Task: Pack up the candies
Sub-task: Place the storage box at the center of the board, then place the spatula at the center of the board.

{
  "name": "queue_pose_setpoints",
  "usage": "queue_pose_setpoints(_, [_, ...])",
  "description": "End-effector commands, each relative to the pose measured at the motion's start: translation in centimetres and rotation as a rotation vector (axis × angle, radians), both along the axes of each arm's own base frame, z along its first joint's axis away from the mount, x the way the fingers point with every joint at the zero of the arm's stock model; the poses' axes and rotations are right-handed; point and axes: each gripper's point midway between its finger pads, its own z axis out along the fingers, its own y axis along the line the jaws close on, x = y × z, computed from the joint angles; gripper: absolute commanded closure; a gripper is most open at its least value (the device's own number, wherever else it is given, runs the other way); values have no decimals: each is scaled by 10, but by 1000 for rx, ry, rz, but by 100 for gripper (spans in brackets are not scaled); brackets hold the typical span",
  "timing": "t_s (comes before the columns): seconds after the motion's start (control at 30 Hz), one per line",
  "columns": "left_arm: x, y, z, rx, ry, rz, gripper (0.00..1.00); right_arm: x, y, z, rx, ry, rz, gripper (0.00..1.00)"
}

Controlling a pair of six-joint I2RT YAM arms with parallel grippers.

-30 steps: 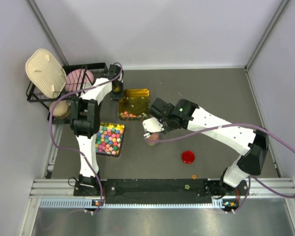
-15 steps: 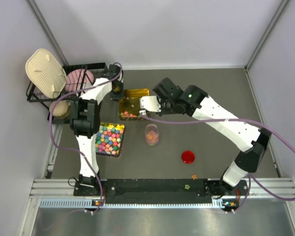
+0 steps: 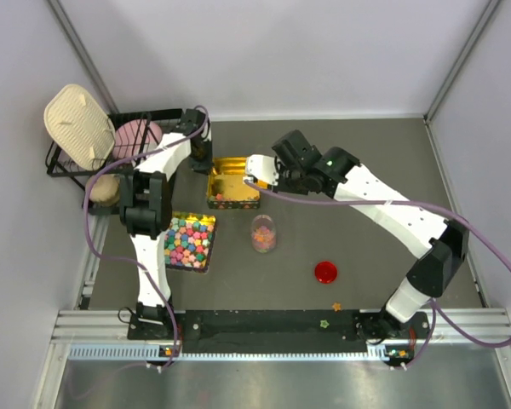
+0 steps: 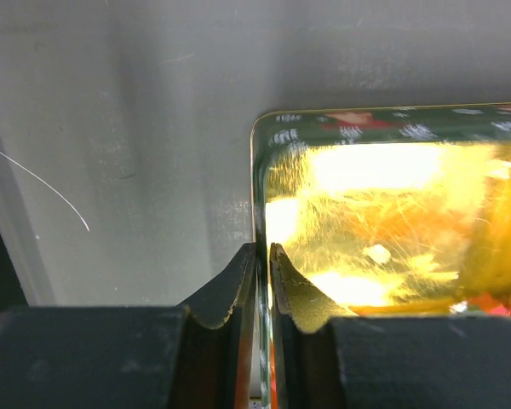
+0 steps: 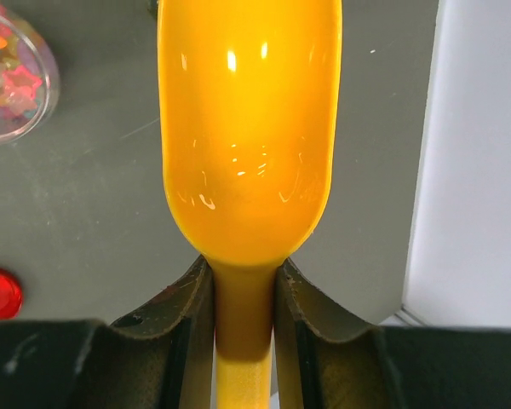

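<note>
Tiny candies lie in the gold tin along its near wall, and more fill the clear jar, also seen in the right wrist view. My left gripper sits astride the tin's left wall. Its jaws are almost together on the wall, with only a sliver of light on the inner side. My right gripper is shut on the handle of a yellow spoon. The spoon's bowl hangs at the tin's right edge, its hollow inside facing the wrist camera.
A tray of larger bright candies lies left of the jar. A red lid rests to the jar's right. A wire rack with pads stands at the back left. Two stray star candies lie by the front rail.
My right gripper carried the spoon from over the jar up and back to the tin's right edge. The left gripper stayed on the tin's wall.
</note>
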Motion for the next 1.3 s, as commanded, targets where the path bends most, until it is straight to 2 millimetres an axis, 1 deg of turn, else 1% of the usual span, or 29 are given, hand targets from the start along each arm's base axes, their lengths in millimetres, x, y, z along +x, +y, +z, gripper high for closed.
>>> queue_pose_setpoints(0.0, [15,-4,26,-32,-60,-19,82,13,4,30,165,-68,-52,100])
queue_pose_setpoints(0.03, [16,-5,28,-43,-65,-20,81,15,6,31,186,-70,-63,100])
queue_pose_setpoints(0.13, [21,-5,44,-69,-107,-19,75,28,5,38,250,-98,-114,100])
queue_pose_setpoints(0.17, [24,-5,53,-82,-129,-21,71,31,5,38,264,-103,-128,100])
queue_pose_setpoints(0.23, [27,-3,64,-90,-156,-21,66,39,1,41,308,-114,-170,100])
queue_pose_setpoints(0.27, [29,-5,74,-105,-177,-30,62,40,1,42,320,-116,-175,100])
queue_pose_setpoints(0.3, [30,-4,79,-110,-191,-30,61,43,-2,38,332,-113,-199,100])
queue_pose_setpoints(0.33, [32,-3,85,-116,-210,-36,59,45,-3,39,346,-116,-210,100])
queue_pose_setpoints(0.37, [32,-6,96,-134,-231,-48,57,47,-2,44,374,-132,-215,100])
queue_pose_setpoints(0.43, [34,-6,108,-145,-266,-60,52,50,-7,41,399,-126,-245,100])
queue_pose_setpoints(0.47, [34,-7,117,-151,-286,-66,50,51,-8,43,415,-130,-254,100])
queue_pose_setpoints(0.53, [33,-10,126,-166,-308,-85,46,54,-11,41,434,-122,-276,100])
queue_pose_setpoints(0.57, [34,-10,134,-172,-327,-91,44,55,-13,38,437,-115,-285,100])
queue_pose_setpoints(0.63, [31,-16,142,-205,-340,-122,38,58,-15,37,453,-113,-304,100])
queue_pose_setpoints(0.67, [29,-19,151,-219,-360,-137,36,58,-17,33,451,-108,-312,100])
queue_pose_setpoints(0.7, [27,-22,156,-234,-371,-155,34,59,-17,35,466,-115,-318,100])
queue_pose_setpoints(0.73, [24,-30,161,-267,-381,-194,30,60,-18,34,470,-119,-322,100])
queue_pose_setpoints(0.8, [19,-36,174,-300,-417,-223,23,67,-28,29,459,-150,-379,100])
queue_pose_setpoints(0.83, [16,-40,178,-321,-425,-240,18,75,-31,24,451,-164,-408,100])
queue_pose_setpoints(0.87, [12,-41,181,-330,-431,-248,10,83,-42,22,443,-174,-448,100])
queue_pose_setpoints(0.9, [11,-42,184,-337,-441,-258,4,87,-47,17,444,-164,-478,100])
queue_pose_setpoints(0.93, [7,-45,191,-352,-451,-273,1,94,-52,8,436,-150,-508,100])
queue_pose_setpoints(0.97, [5,-45,189,-350,-449,-275,1,99,-56,4,440,-142,-530,100])
queue_pose_setpoints(1.0, [5,-45,192,-354,-460,-282,1,106,-66,0,445,-135,-570,100])
queue_pose_setpoints(1.03, [2,-46,195,-356,-466,-287,1,111,-69,-11,436,-118,-587,100])
queue_pose_setpoints(1.1, [-2,-47,194,-362,-466,-300,1,118,-76,-16,439,-107,-615,100])
queue_pose_setpoints(1.13, [-4,-47,199,-363,-481,-307,1,121,-77,-20,436,-102,-626,100])
queue_pose_setpoints(1.2, [-9,-49,196,-370,-478,-325,1,131,-82,-28,434,-96,-667,100])
queue_pose_setpoints(1.27, [-14,-50,197,-370,-486,-340,1,143,-92,-36,434,-93,-719,100])
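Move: The left fingers, already loosening, straddle the storage box's left rim; its middle is about 7 cm right, 3 cm back and 2 cm below. From that hand, the candy tray is 21 cm back and 8 cm left, the jar 21 cm back and 16 cm right. From the scoop-holding right hand, bare board lies 15 cm ahead, 12 cm right and 20 cm below; the storage box is 14 cm ahead and 19 cm left, the jar 3 cm back and 10 cm left. Left hand opens wide, rising about 17 cm off the storage box; right carries the scoop 14 cm forward-right, turning clockwise. ##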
